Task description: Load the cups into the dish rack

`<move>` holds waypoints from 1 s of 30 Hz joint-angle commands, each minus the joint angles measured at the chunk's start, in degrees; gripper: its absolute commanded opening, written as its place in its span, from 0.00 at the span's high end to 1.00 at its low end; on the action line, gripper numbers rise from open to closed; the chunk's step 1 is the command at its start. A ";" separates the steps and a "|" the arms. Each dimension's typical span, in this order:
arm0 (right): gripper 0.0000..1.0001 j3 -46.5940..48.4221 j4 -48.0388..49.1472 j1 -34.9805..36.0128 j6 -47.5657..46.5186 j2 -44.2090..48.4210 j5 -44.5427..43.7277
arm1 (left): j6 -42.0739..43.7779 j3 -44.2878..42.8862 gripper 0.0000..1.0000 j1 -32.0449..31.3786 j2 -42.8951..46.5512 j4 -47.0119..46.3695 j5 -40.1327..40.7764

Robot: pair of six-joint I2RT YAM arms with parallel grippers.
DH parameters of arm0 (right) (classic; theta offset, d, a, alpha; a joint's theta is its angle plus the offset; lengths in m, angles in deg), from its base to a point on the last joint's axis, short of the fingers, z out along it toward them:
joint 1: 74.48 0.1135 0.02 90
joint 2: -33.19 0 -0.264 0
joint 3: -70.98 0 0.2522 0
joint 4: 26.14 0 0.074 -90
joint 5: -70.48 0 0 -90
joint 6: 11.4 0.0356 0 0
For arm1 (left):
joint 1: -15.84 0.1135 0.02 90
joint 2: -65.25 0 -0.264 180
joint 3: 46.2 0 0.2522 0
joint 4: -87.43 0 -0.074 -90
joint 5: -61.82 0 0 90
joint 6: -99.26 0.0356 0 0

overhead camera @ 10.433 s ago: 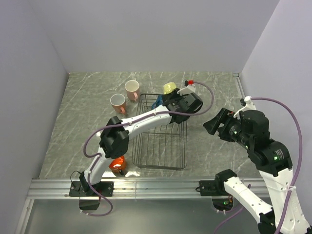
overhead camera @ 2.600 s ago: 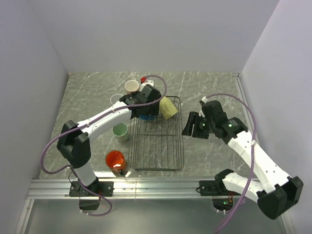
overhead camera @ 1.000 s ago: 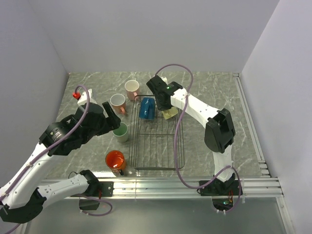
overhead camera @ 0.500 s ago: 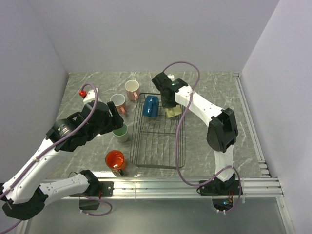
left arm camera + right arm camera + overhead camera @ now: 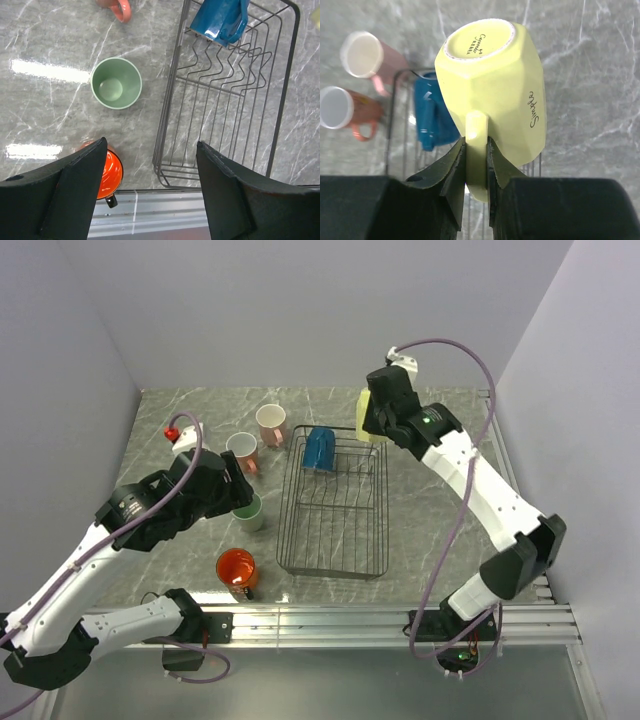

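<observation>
The black wire dish rack lies mid-table. The blue cup rests in its far left corner. My right gripper is shut on the handle of the pale yellow cup and holds it, base towards the wrist camera, above the rack's far right end. Two pink cups stand left of the rack. The mint green cup and the orange cup stand nearer. My left gripper is open and empty, high above the mint cup and the rack.
A metal rail runs along the table's near edge. Grey walls close in the left, back and right sides. The left arm's body hangs over the table's left part and partly hides the mint cup.
My right gripper has lifted the yellow cup up and right from the rack's far end. The blue cup and the rack have shifted slightly. The left arm has barely moved.
</observation>
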 commanded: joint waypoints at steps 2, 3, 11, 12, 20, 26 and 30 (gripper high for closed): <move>1.00 -6.04 11.04 -0.54 2.31 4.20 -1.18 | -0.77 -3.38 0.23 -0.49 0.12 1.45 0.89; 1.00 -7.54 12.37 -1.06 2.58 4.73 -0.83 | -0.68 -3.82 0.23 -0.57 -0.15 1.63 0.89; 1.00 -19.77 26.69 -7.30 7.23 6.93 9.89 | -0.07 -7.25 0.23 -1.37 -2.87 3.47 0.54; 1.00 -20.38 27.93 -7.57 7.24 6.76 11.29 | -0.33 -7.34 0.23 -1.37 -2.79 3.47 0.54; 1.00 -22.06 33.39 -8.01 9.17 5.00 15.60 | -1.47 -6.72 0.23 -1.45 -2.26 4.09 0.10; 1.00 -20.56 32.07 -7.66 9.26 2.80 16.40 | -2.26 -4.88 0.23 -1.45 -0.77 4.00 0.36; 1.00 -21.97 31.90 -7.04 9.08 2.54 15.96 | -2.88 -3.56 0.23 -1.45 0.29 3.48 0.45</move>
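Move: The right hand, pinching the yellow cup's handle, is above the rack's far right part; the slot right of the blue cup lies some 5 cm ahead, 5 cm left and 18 cm down. The blue cup is about 7 cm ahead, 12 cm left and equally low; the pink cup is 14 cm ahead, 24 cm left, some 24 cm down. From the left hand the slot is roughly 22 cm ahead, 24 cm right and 18 cm down. The right hand lowers the handle-held yellow cup about 8 cm towards the slot, rolling left side up. ##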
